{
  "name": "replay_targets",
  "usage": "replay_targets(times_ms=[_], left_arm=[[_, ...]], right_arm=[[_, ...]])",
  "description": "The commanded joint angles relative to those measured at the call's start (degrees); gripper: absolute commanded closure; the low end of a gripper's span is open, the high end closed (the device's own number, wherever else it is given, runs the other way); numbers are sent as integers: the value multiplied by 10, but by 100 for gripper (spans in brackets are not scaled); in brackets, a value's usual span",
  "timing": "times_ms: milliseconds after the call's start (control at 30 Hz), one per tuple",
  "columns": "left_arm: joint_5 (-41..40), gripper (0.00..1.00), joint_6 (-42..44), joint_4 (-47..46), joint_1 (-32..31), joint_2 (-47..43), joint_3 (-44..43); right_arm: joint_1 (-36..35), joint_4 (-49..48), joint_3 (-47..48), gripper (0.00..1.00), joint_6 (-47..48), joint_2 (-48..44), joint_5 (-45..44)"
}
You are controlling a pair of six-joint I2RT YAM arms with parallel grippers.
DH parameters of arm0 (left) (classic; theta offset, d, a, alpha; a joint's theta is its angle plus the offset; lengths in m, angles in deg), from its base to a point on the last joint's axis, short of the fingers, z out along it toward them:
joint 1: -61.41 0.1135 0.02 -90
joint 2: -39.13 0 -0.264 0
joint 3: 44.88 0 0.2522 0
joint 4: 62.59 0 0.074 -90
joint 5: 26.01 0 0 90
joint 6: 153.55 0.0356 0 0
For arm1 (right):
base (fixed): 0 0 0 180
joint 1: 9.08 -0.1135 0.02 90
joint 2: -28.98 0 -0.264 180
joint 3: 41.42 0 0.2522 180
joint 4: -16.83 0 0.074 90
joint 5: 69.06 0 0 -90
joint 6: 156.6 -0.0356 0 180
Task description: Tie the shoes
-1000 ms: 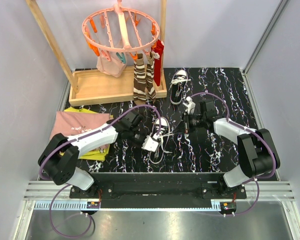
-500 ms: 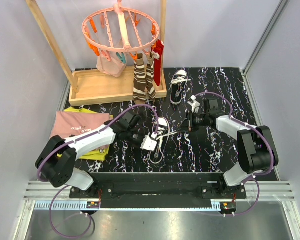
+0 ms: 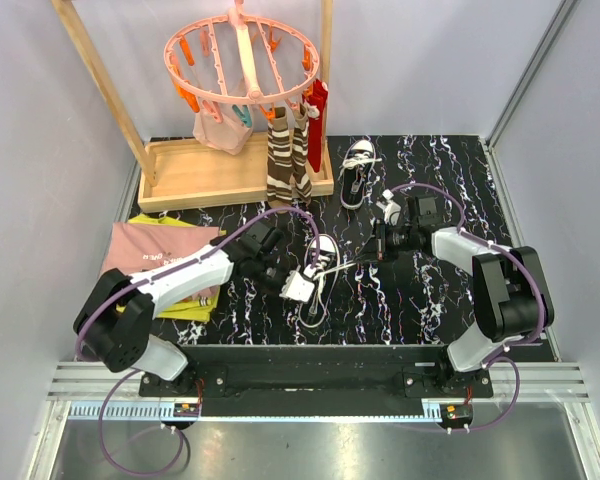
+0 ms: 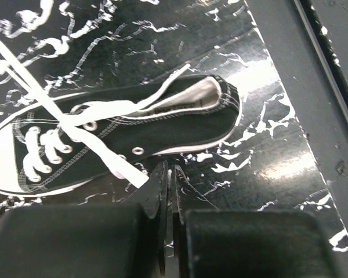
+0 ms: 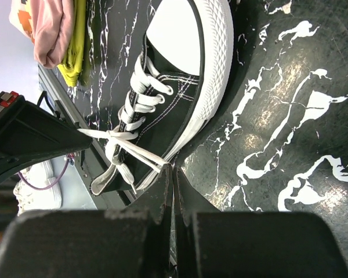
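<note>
A black low-top shoe point(image 3: 320, 252) with a white toe cap lies mid-table between my grippers, toe pointing away. My left gripper point(image 3: 302, 287) sits at its near left, shut on one white lace point(image 4: 98, 145) that runs from the eyelets to the tips point(image 4: 169, 171). The shoe point(image 4: 162, 124) sits upright on its sole in that view. My right gripper point(image 3: 370, 254) is to the shoe's right, shut on the other lace point(image 5: 136, 152), which stretches from the shoe point(image 5: 174, 75) to its tips point(image 5: 173, 169). The laces cross over the tongue. A second shoe point(image 3: 357, 168) stands at the back.
A wooden rack base point(image 3: 210, 175) with a pink round peg hanger point(image 3: 242, 60) stands at the back left; brown striped socks point(image 3: 285, 160) hang from it. Folded pink and yellow clothes point(image 3: 155, 250) lie at the left. The table's front rail point(image 4: 325, 116) runs just in front of the left gripper.
The right wrist has shifted slightly back and to the right, drawing its lace tauter. The left gripper and the shoe have barely moved.
</note>
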Motion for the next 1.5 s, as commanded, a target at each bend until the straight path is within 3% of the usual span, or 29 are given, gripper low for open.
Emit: replay_targets(times_ms=[0, 533, 1133, 1467], left_arm=[[-16, 100, 29, 116, 3, 28, -22], [-37, 100, 80, 198, 0, 84, -69], [-48, 100, 101, 216, -2, 93, -72], [-40, 100, 105, 206, -3, 99, -85]], right_arm=[[17, -7, 27, 100, 2, 12, -45], [18, -8, 39, 100, 3, 36, -73], [37, -13, 41, 100, -10, 42, -104], [36, -26, 52, 100, -21, 51, -31]])
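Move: Both shut grippers hold lace ends. The knot on the shoe lies about 6 cm ahead of the left hand point, 3 cm to its right and slightly below; the shoe's middle lies some 4 cm ahead, 3 cm right and 3 cm below. From the right hand the knot is about 8 cm to the left, 2 cm back and 2 cm lower; the other shoe stands roughly 20 cm straight ahead, 5 cm below. Keep both grippers shut and pull the laces apart against the knot: first let both hands sink about 2 cm almost on the spot. Then draw the right gripper quickly forward and right, away from the knot, while the left gripper pulls left, back and lower beside the heel, about 3 cm sideways each, its wrist turned some 15 degrees by the end. The right fingers, still shut, come off their lace. ##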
